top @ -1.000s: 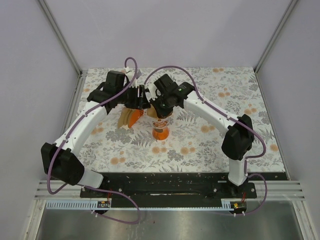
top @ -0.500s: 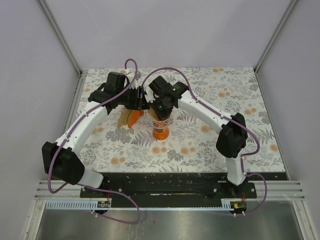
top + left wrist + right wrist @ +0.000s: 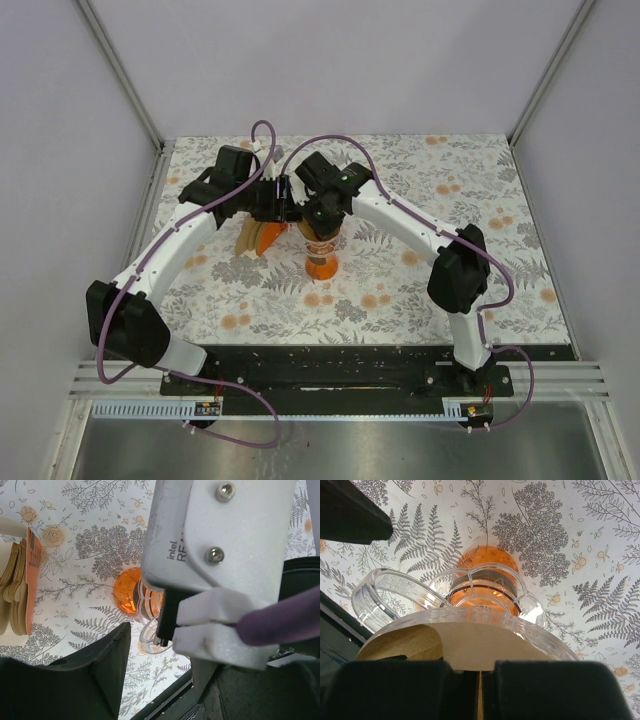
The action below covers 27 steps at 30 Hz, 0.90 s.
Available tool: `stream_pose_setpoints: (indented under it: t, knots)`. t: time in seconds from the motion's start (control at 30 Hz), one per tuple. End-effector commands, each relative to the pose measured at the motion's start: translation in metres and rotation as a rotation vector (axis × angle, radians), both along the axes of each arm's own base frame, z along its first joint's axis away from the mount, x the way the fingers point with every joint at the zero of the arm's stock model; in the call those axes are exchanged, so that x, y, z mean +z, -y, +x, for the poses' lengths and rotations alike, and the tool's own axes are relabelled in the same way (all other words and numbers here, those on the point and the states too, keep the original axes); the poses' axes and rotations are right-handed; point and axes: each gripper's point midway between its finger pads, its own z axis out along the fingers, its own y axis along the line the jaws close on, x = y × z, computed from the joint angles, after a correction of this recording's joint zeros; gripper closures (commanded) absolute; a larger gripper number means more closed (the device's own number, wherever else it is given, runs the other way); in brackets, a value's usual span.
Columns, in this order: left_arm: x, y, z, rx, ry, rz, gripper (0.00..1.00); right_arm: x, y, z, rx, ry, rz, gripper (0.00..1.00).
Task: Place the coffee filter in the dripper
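Observation:
The dripper (image 3: 485,587) is a clear ribbed cone on an orange base and stands on the patterned table; in the top view the dripper (image 3: 321,258) is at mid-table. The light-brown coffee filter (image 3: 470,645) sits inside its rim. My right gripper (image 3: 479,690) is shut on the filter's near edge, directly above the cone. The right gripper (image 3: 318,222) partly hides the filter from above. My left gripper (image 3: 165,680) hangs open just left of the dripper (image 3: 127,590), nothing between its fingers. The right wrist's white camera housing (image 3: 220,545) blocks much of that view.
A thick bundle of brown filters in an orange holder (image 3: 258,238) lies just left of the dripper, also seen as the bundle (image 3: 17,590) at the left wrist view's left edge. The dripper's clear ring handle (image 3: 380,597) points toward the left arm.
The right arm's elbow has swung left while its gripper stayed over the dripper, still holding the filter. The left gripper edged slightly closer and its jaws narrowed a little.

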Motion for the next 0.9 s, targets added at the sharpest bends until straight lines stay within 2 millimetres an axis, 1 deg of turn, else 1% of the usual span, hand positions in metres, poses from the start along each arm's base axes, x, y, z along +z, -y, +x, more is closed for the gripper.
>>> stream_pose_setpoints:
  t: [0.0, 0.07, 0.2, 0.27, 0.43, 0.47, 0.6, 0.7, 0.87]
  knots:
    - [0.032, 0.006, 0.013, 0.007, 0.097, -0.056, 0.46, 0.003, -0.010, -0.006, 0.030, 0.004, 0.004, 1.00]
    - [0.031, 0.007, 0.012, 0.000, 0.092, -0.062, 0.44, 0.002, -0.011, -0.007, 0.032, 0.001, 0.005, 1.00]
    - [0.014, 0.014, 0.006, -0.018, 0.040, -0.056, 0.44, 0.006, -0.014, -0.006, 0.036, 0.006, 0.021, 1.00]
    - [0.009, 0.017, 0.004, -0.028, 0.017, -0.060, 0.45, 0.008, -0.016, -0.005, 0.036, 0.009, 0.029, 1.00]
    - [0.019, 0.018, 0.006, -0.028, 0.043, -0.068, 0.48, 0.012, -0.019, -0.005, 0.044, 0.011, 0.048, 1.00]
    - [0.020, 0.018, 0.006, -0.027, 0.049, -0.069, 0.50, 0.013, -0.020, -0.005, 0.048, 0.012, 0.054, 1.00]
    - [0.007, 0.015, 0.003, -0.023, 0.026, -0.054, 0.68, 0.020, -0.023, -0.004, 0.053, 0.028, 0.075, 1.00]
    - [0.003, 0.014, 0.000, -0.029, 0.009, -0.048, 0.79, 0.025, -0.024, -0.003, 0.054, 0.040, 0.087, 1.00]
    - [0.009, 0.010, -0.001, -0.027, 0.036, -0.038, 0.85, 0.034, -0.021, -0.001, 0.050, 0.074, 0.092, 1.00]
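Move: The coffee filter already sits in the dripper. Its middle is about 5 cm to the left hand's right, level fore and aft, and some 8 cm below. The dripper's middle lies 6 cm to that hand's right and 10 cm down, and the orange-paper box about 7 cm ahead, 7 cm left and 18 cm below. From the right hand, which still pinches the filter, the filter's middle is 2 cm left and 2 cm below, level fore and aft. Rightward by just over 1 cm, late and at nearly level height, the left hand eases in towards the filter at the dripper's left side while its fingers close from about half open to nearly shut; whether they catch the filter's edge can't be made out. The right hand stays put, keeping its closed grip on the filter. ##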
